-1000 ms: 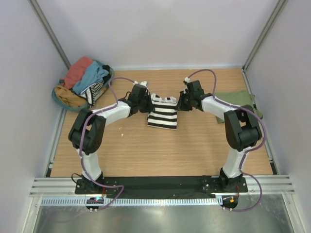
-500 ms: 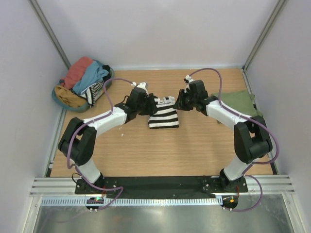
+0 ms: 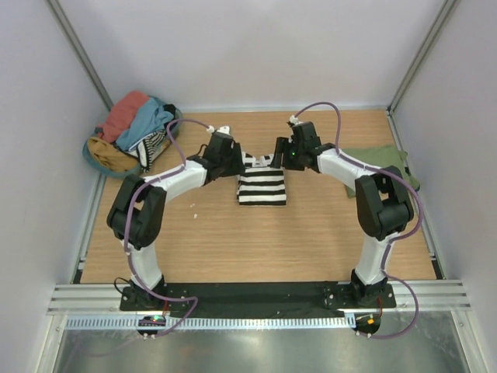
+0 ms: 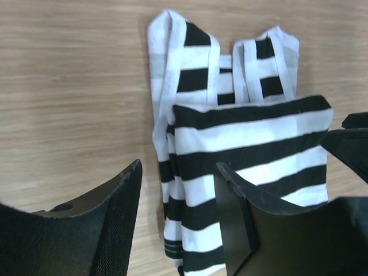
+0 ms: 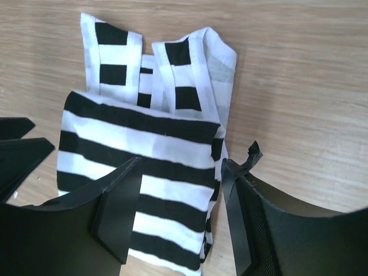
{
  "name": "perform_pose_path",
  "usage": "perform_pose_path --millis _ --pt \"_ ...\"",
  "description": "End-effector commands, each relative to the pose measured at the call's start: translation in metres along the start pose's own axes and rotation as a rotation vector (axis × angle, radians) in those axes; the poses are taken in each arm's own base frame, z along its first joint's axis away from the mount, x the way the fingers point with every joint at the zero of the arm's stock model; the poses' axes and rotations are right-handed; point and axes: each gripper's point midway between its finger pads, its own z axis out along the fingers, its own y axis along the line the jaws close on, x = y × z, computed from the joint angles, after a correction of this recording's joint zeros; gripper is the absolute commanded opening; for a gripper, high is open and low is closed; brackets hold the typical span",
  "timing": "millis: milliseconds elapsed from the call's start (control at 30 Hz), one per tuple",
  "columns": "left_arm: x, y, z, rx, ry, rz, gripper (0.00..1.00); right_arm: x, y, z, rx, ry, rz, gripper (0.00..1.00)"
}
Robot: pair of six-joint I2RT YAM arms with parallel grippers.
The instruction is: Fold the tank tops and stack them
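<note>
The black-and-white striped tank top (image 3: 262,186) lies folded on the wooden table, its lower half doubled up over the body and the straps (image 3: 259,161) sticking out at the far end. My left gripper (image 3: 234,161) hovers open over its left edge (image 4: 172,190), nothing between the fingers (image 4: 115,218). My right gripper (image 3: 280,158) hovers open over the right edge (image 5: 214,172). The striped top fills both wrist views (image 4: 247,138) (image 5: 144,144). The olive green tank top (image 3: 382,161) lies at the table's right side, partly behind the right arm.
A round basket (image 3: 95,160) stands at the far left with a salmon-red garment (image 3: 124,113), a light blue one (image 3: 149,120) and other cloth heaped in it. White walls close the table in on three sides.
Both grippers have gone from shut to open, letting go of the striped top, which now lies folded flat. Both wrists have shifted slightly toward the far end.
</note>
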Motion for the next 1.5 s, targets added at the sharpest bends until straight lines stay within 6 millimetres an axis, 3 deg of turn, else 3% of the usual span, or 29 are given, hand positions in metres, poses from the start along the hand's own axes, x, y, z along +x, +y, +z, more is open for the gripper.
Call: perform_pose_path --millis 0,233,433,467,533,567,667,733,933,1067,1233,1467 --pt "-0.025 -0.005 0.005 0.02 -0.043 0.01 0.53 -0.022 0.0 0.006 0.02 -0.048 -0.037 0.64" --pt "-0.019 -0.021 0.022 0.093 0.012 -0.009 0.5 -0.015 -0.006 0.021 0.039 -0.019 -0.033 0.61" --pt "-0.013 -0.022 0.034 0.101 0.036 -0.024 0.42 -0.018 -0.005 0.024 0.031 -0.022 -0.03 0.42" --pt "-0.012 -0.022 0.036 0.098 0.038 -0.026 0.37 -0.018 -0.005 0.025 0.029 -0.023 -0.028 0.35" --pt "-0.013 -0.023 0.039 0.099 0.037 -0.026 0.14 -0.019 -0.002 0.025 0.017 -0.02 -0.029 0.23" --pt "-0.015 -0.024 0.038 0.103 0.036 -0.026 0.03 -0.019 -0.001 0.024 0.011 -0.021 -0.03 0.12" --pt "-0.016 -0.023 0.03 0.104 0.027 -0.023 0.0 -0.018 0.002 0.018 0.001 -0.02 -0.031 0.01" --pt "-0.024 -0.025 0.017 0.105 -0.007 -0.021 0.0 -0.018 0.005 0.007 -0.008 -0.036 -0.027 0.01" --pt "-0.019 -0.023 -0.014 0.091 -0.058 -0.011 0.0 -0.015 0.022 -0.028 -0.044 -0.077 -0.019 0.01" --pt "-0.02 -0.034 -0.039 0.132 -0.106 -0.017 0.0 -0.013 0.032 -0.044 -0.06 -0.095 -0.027 0.01" --pt "-0.023 -0.04 -0.053 0.152 -0.13 -0.019 0.0 -0.01 0.04 -0.059 -0.063 -0.107 -0.042 0.01" --pt "-0.031 -0.042 -0.058 0.149 -0.155 -0.025 0.0 -0.024 0.047 -0.068 -0.068 -0.143 -0.05 0.01"
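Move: Just ahead of and under both open grippers lies the striped tank top's folded top edge: its left corner is about 2 cm ahead, 2 cm right and 3 cm below the left hand, its right corner about 1 cm ahead, straight in line sideways and 3 cm below the right. The striped shoulder straps stick out some 3 cm beyond that edge. The green folded top lies about 27 cm right of the right hand and level with it; the clothes basket is about 28 cm left and 8 cm ahead of the left hand. Reaching down about 3 cm, the left hand also easing some 2 cm forward and right, both grippers close on the corners of the striped top's folded edge and pinch the cloth. Together they then lift it about 8 cm while drawing it some 5 cm back towards the bases, fingers staying shut. ##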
